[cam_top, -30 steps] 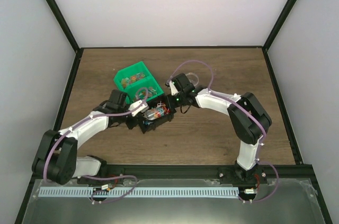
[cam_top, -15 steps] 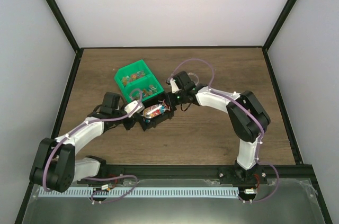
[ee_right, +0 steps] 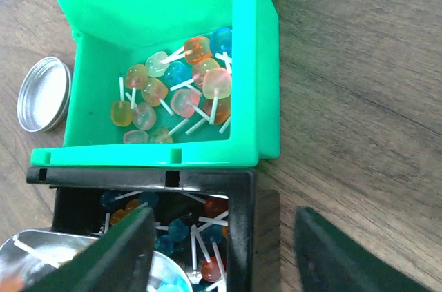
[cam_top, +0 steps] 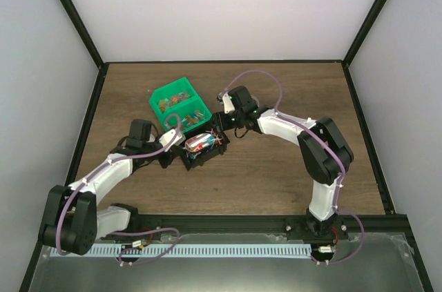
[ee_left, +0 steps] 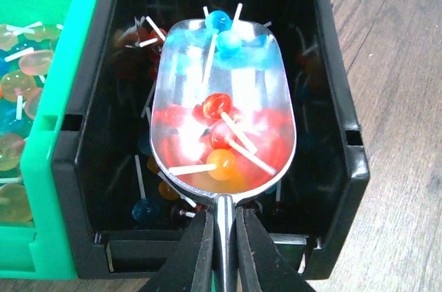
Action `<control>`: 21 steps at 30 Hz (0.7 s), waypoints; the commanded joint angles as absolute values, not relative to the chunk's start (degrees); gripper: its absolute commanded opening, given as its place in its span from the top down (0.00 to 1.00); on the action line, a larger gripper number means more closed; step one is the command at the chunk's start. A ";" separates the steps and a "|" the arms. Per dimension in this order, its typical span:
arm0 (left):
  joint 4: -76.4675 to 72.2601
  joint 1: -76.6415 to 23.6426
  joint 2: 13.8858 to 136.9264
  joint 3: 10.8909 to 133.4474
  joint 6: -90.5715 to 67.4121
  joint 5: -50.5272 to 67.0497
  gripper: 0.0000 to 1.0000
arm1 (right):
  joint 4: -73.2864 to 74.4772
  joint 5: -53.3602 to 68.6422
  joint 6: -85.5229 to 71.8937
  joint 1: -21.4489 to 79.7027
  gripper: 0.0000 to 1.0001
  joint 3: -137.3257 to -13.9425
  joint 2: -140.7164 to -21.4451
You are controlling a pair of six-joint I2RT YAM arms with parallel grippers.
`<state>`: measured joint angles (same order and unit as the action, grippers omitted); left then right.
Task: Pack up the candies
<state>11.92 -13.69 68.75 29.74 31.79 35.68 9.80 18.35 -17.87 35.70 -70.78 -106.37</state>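
My left gripper [ee_left: 223, 219] is shut on the handle of a metal scoop [ee_left: 221, 119], which hangs level over the black bin [ee_left: 349, 161]. Several candies [ee_left: 221, 164], small red, blue and orange balls on white sticks, lie in the scoop. More candies [ee_right: 178, 230] lie on the bin's floor. In the top view the scoop [cam_top: 199, 143] sits above the black bin [cam_top: 207, 159], with the left gripper [cam_top: 173, 139] at its left. My right gripper [ee_right: 224, 217] is open, its fingers either side of the black bin's far right corner [ee_right: 243, 237], holding nothing.
A green bin [ee_right: 266, 64] of paler, duller sweets stands against the black bin's far side; in the top view this green bin [cam_top: 160, 95] is at the table's middle left. A round metal lid [ee_right: 43, 93] lies on the wood left of it.
My right gripper has opened and lifted a little away from the black bin's corner. The left gripper has risen a little with the loaded scoop.
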 commanded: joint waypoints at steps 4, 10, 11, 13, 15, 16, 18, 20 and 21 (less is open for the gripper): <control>15.86 -13.36 64.80 33.23 32.58 38.59 0.96 | 9.40 22.67 -17.73 33.87 0.29 -73.88 -102.24; 17.66 -12.66 63.27 32.59 33.81 39.55 0.96 | 9.55 25.94 -17.39 31.36 0.23 -73.59 -99.91; 17.82 -12.23 62.94 32.20 34.05 39.95 0.96 | 9.50 26.79 -17.24 30.91 0.22 -73.57 -99.48; 17.98 -11.12 62.60 31.99 34.49 41.35 0.96 | 9.49 27.86 -17.10 30.04 0.20 -73.48 -98.67; 17.96 -10.04 62.56 32.14 34.52 44.05 0.96 | 9.49 29.30 -16.69 29.17 0.18 -73.56 -98.02; 17.70 -9.64 62.55 32.21 34.60 45.55 0.96 | 9.49 30.24 -16.56 28.65 0.16 -73.67 -97.74; 16.83 -9.21 62.70 32.24 34.30 48.36 0.96 | 9.54 32.04 -16.16 27.55 0.13 -73.85 -97.22; 16.03 -8.99 62.87 32.21 34.18 49.63 0.96 | 9.75 34.00 -15.78 26.13 0.11 -73.98 -96.84; 15.48 -8.85 62.92 32.23 33.96 49.56 0.96 | 9.81 34.61 -15.55 25.49 0.10 -74.00 -96.61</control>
<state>18.11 -9.45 63.42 31.83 33.21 43.13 9.85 29.87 -16.93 28.01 -70.98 -98.96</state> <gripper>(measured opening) 0.085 0.884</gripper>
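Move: The clear cup stands about 10 cm to the right hand's right, 6 cm ahead and 6 cm below; the black bin's middle is some 6 cm left and 8 cm back, and the green tray's roughly 13 cm left and 5 cm ahead. From the left hand, holding the loaded scoop, the cup is about 28 cm right and 18 cm ahead; the bin's middle is 12 cm right and 3 cm ahead, the tray's 5 cm right and 16 cm ahead. Upward and then also to the right, the right hand climbs about 7 cm away from the black bin's far right corner, its already parted fingers spreading to nearly wide open and tipping up some 10 degrees. The left hand keeps its closed grip on the scoop handle and lifts the scoop about 3.5 cm above the bin, holding it almost level. ##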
